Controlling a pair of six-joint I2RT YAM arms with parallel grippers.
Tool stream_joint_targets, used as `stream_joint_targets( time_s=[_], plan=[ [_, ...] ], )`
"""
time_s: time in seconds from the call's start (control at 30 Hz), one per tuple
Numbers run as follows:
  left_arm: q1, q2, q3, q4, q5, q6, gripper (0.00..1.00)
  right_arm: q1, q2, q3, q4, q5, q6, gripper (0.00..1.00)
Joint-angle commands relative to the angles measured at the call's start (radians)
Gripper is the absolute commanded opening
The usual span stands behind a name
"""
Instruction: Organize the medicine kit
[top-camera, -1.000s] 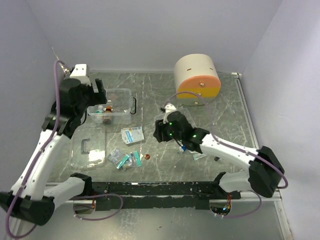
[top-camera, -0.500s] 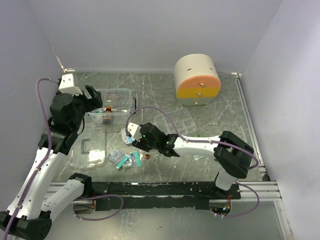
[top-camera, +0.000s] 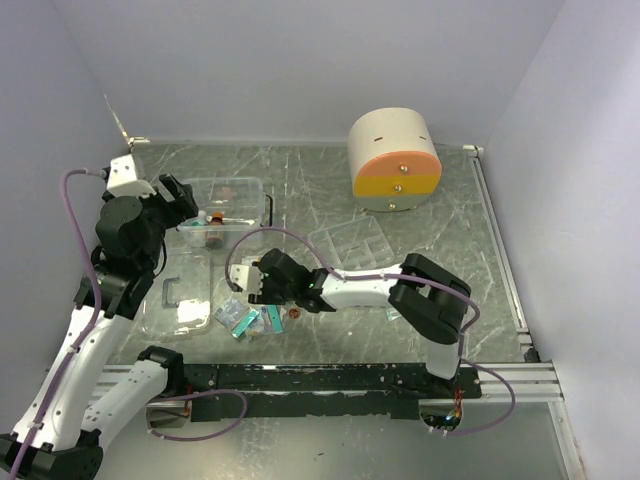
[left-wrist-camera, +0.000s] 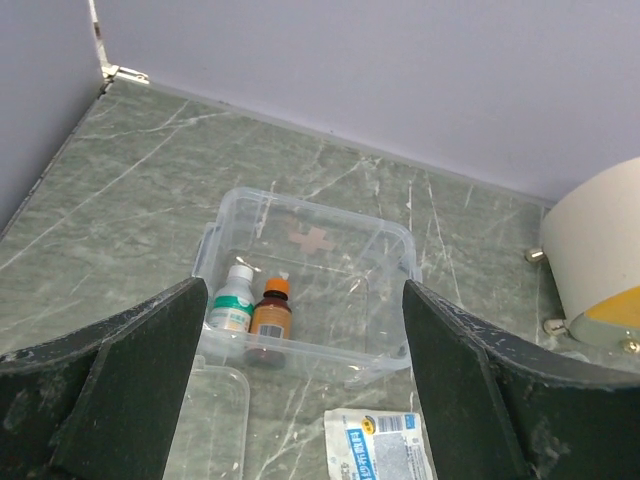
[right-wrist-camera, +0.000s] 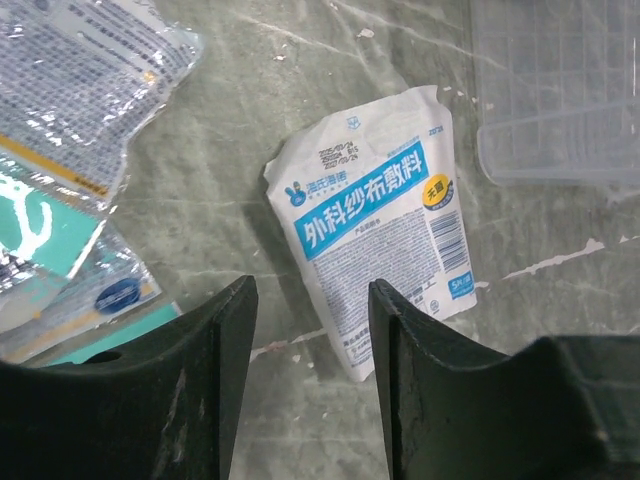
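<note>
The medicine kit's clear box (top-camera: 232, 205) (left-wrist-camera: 330, 262) stands at the back left, holding a white bottle (left-wrist-camera: 233, 300) and a brown orange-capped bottle (left-wrist-camera: 270, 312). Its lid with the black handle (top-camera: 180, 297) lies in front of it. The divided tray (top-camera: 351, 243) (right-wrist-camera: 560, 90) lies apart, to the right. My left gripper (top-camera: 176, 198) (left-wrist-camera: 305, 300) hovers open, above and to the left of the box. My right gripper (top-camera: 245, 283) (right-wrist-camera: 312, 295) is open low over a white-and-blue sachet (right-wrist-camera: 385, 215) (left-wrist-camera: 385, 447), which lies flat on the table.
Several more sachets (top-camera: 250, 318) (right-wrist-camera: 70, 110) lie by the lid's right edge. A small copper-coloured piece (top-camera: 294, 313) sits beside them. A beige cabinet with an orange and yellow front (top-camera: 394, 160) stands at the back right. Walls close in on the left, back and right.
My right arm has swung left from the table's middle to the sachets by the lid. The left gripper has shifted only slightly leftward.
</note>
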Motion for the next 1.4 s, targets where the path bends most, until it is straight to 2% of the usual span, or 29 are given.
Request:
stream_joint_targets(
  time_s=[0.0,0.2,0.3,0.4,0.53,0.63,0.7,0.93,1.1,1.23,1.37],
  plan=[
    [0.009,-0.009,0.004,0.009,-0.061,-0.009,0.9,0.005,0.056,0.051,0.031,0.07,-0.047,0.5],
    [0.009,-0.002,0.006,0.005,-0.081,-0.008,0.9,0.005,0.104,0.076,0.022,0.081,-0.102,0.49],
    [0.009,0.002,0.006,0.005,-0.081,-0.006,0.89,0.004,0.112,0.077,0.023,0.075,-0.128,0.44],
    [0.011,0.005,0.004,0.003,-0.081,-0.004,0.89,0.004,0.118,0.077,0.02,0.074,-0.128,0.36],
    [0.013,0.012,0.003,0.005,-0.073,-0.007,0.89,0.005,0.123,0.085,0.004,0.069,-0.116,0.15],
    [0.014,0.015,0.003,0.007,-0.066,-0.007,0.88,0.003,0.109,0.096,-0.021,0.059,-0.08,0.07],
    [0.013,0.019,0.004,0.006,-0.064,0.003,0.88,0.0,0.089,0.112,-0.051,0.034,-0.031,0.0],
    [0.022,0.026,0.008,0.0,-0.079,0.015,0.88,-0.054,-0.046,0.101,-0.085,-0.169,0.221,0.0],
    [0.023,0.035,-0.003,0.029,-0.036,0.019,0.88,-0.156,-0.121,0.109,-0.138,-0.326,0.476,0.0],
    [0.023,0.049,-0.011,0.069,0.077,0.022,0.88,-0.223,-0.177,0.055,-0.115,-0.442,0.638,0.0],
    [0.023,0.066,-0.018,0.097,0.235,0.006,0.88,-0.262,-0.254,-0.031,-0.049,-0.486,0.773,0.0]
  ],
)
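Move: The gauze packet lies flat on the table, its middle about 5 cm ahead of the right hand, 1 cm to its left and 3 cm below. The clear kit box stands some 16 cm ahead and 10 cm left of that hand, the bandage bags about 5 cm back and 4 cm left, and the box lid level with it, 19 cm to the left. From the left hand the packet is roughly 18 cm right, 2 cm back and 32 cm below. The gauze packet's near edge is pinched between the right fingers, which first edge about 2 cm forward and down, then shut on it. Holding that edge, the hand climbs some 10 cm, drawing a few centimetres to the right at the end and rolling about 40 degrees around its own pointing direction, clockwise as seen from behind the hand. ##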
